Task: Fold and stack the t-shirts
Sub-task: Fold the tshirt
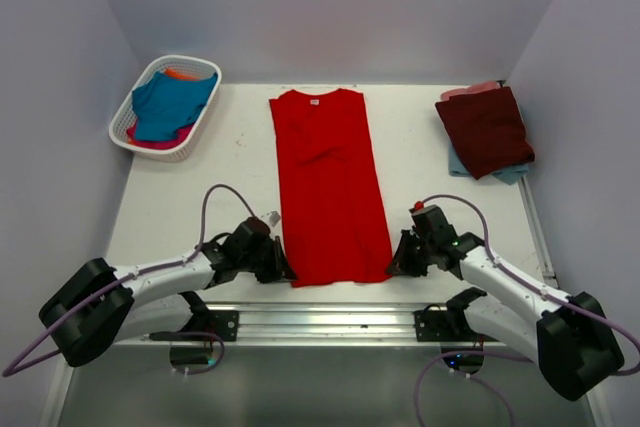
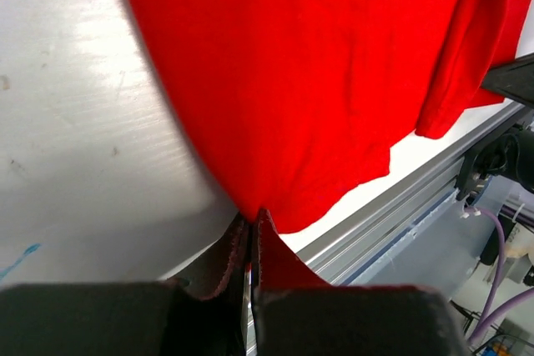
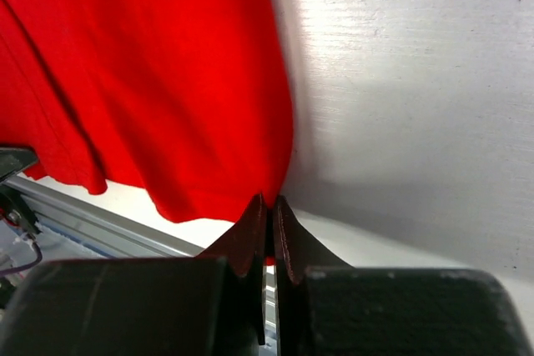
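The bright red t-shirt [image 1: 330,187] lies lengthwise in the table's middle, sleeves folded in, collar at the far end. My left gripper [image 1: 280,269] is shut on its near left hem corner [image 2: 250,214]. My right gripper [image 1: 395,265] is shut on its near right hem corner [image 3: 269,202]. Both corners are lifted a little off the table. A folded dark maroon t-shirt [image 1: 487,129] lies at the far right on a pale blue one [image 1: 512,174] and a pink one [image 1: 472,90]. A teal t-shirt [image 1: 172,105] lies in the basket over orange [image 1: 180,74] and pink [image 1: 150,142] ones.
The white lattice basket [image 1: 128,139] stands at the far left corner. A metal rail [image 1: 330,319] runs along the table's near edge, just behind both grippers. Grey walls close in the left, right and far sides.
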`<move>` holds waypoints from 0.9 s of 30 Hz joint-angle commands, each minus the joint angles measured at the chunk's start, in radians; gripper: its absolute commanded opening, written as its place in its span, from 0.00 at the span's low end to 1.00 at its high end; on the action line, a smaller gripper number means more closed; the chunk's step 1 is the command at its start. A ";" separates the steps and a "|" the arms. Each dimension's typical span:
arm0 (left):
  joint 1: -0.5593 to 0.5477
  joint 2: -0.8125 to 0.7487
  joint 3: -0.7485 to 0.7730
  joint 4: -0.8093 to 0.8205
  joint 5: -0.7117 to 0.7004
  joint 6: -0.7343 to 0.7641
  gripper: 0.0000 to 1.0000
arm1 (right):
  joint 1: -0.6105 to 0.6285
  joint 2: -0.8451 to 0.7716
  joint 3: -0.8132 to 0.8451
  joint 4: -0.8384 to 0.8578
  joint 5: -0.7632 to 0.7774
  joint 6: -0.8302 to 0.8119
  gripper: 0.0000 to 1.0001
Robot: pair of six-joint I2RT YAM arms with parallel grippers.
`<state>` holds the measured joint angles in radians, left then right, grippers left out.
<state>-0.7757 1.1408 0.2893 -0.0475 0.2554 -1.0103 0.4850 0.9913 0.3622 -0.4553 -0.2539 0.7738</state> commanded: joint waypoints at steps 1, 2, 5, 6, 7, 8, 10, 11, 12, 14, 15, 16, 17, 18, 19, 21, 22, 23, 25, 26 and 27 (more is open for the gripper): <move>-0.013 -0.027 -0.045 -0.173 -0.067 0.047 0.00 | 0.000 -0.049 -0.005 -0.028 -0.033 -0.014 0.00; -0.011 -0.062 -0.048 -0.199 -0.068 0.049 0.00 | 0.000 -0.062 -0.012 -0.034 -0.053 -0.019 0.00; -0.013 -0.128 -0.059 -0.248 -0.061 0.056 0.00 | 0.000 -0.132 -0.023 -0.078 -0.077 -0.039 0.00; -0.013 -0.144 -0.059 -0.262 -0.058 0.056 0.00 | 0.000 -0.153 -0.022 -0.094 -0.093 -0.048 0.00; -0.014 -0.159 -0.061 -0.276 -0.050 0.058 0.00 | 0.000 -0.172 -0.022 -0.129 -0.099 -0.053 0.00; -0.014 -0.194 -0.059 -0.304 -0.047 0.056 0.00 | 0.001 -0.212 -0.020 -0.146 -0.103 -0.057 0.00; -0.016 -0.258 -0.050 -0.346 -0.038 0.052 0.00 | 0.000 -0.247 -0.016 -0.196 -0.125 -0.067 0.00; -0.019 -0.283 -0.042 -0.360 -0.041 0.046 0.00 | 0.000 -0.285 -0.014 -0.207 -0.139 -0.068 0.00; -0.020 -0.306 -0.027 -0.371 -0.044 0.042 0.00 | 0.000 -0.304 -0.014 -0.218 -0.165 -0.070 0.00; -0.025 -0.367 -0.012 -0.384 -0.053 0.026 0.00 | 0.000 -0.342 -0.023 -0.223 -0.200 -0.071 0.00; -0.027 -0.384 -0.003 -0.377 -0.053 0.021 0.00 | 0.000 -0.350 -0.025 -0.217 -0.214 -0.068 0.00; -0.028 -0.398 0.001 -0.368 -0.050 0.016 0.00 | 0.001 -0.353 -0.026 -0.192 -0.250 -0.065 0.00; -0.028 -0.409 0.004 -0.348 -0.050 0.012 0.00 | 0.003 -0.350 -0.025 -0.178 -0.261 -0.064 0.00; -0.030 -0.409 0.008 -0.342 -0.053 0.012 0.00 | 0.001 -0.335 -0.020 -0.155 -0.275 -0.068 0.00; -0.030 -0.406 0.025 -0.341 -0.061 0.015 0.00 | 0.001 -0.324 -0.011 -0.146 -0.289 -0.074 0.00; -0.030 -0.389 0.051 -0.341 -0.088 0.030 0.00 | 0.003 -0.293 0.027 -0.134 -0.279 -0.097 0.00; -0.031 -0.383 0.080 -0.335 -0.100 0.041 0.00 | 0.003 -0.278 0.058 -0.125 -0.256 -0.105 0.00; -0.031 -0.380 0.092 -0.327 -0.111 0.045 0.00 | 0.001 -0.264 0.072 -0.114 -0.243 -0.111 0.00; -0.031 -0.372 0.112 -0.301 -0.151 0.056 0.00 | 0.003 -0.197 0.105 -0.059 -0.225 -0.123 0.00; -0.031 -0.371 0.126 -0.292 -0.169 0.064 0.00 | 0.001 -0.172 0.118 -0.043 -0.211 -0.129 0.00; -0.031 -0.369 0.129 -0.279 -0.183 0.068 0.00 | 0.001 -0.140 0.129 -0.024 -0.202 -0.142 0.00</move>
<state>-0.8009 0.7685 0.3611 -0.3801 0.1474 -0.9779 0.4854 0.7883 0.4171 -0.5755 -0.4625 0.6758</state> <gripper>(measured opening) 0.015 0.019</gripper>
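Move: Both hands already pinch the t-shirt's hem corners just above the table. The collar lies about 50 cm ahead of the left hand and 5 cm to its right; from the right hand it is about 50 cm ahead and 18 cm to the left. The basket stands some 47 cm ahead and 40 cm left of the left hand, the folded stack roughly 38 cm ahead and 32 cm right of the right hand. Still pinching the hem corners, both hands draw back about 3 cm, then swing forward, rising 5 cm overall. ##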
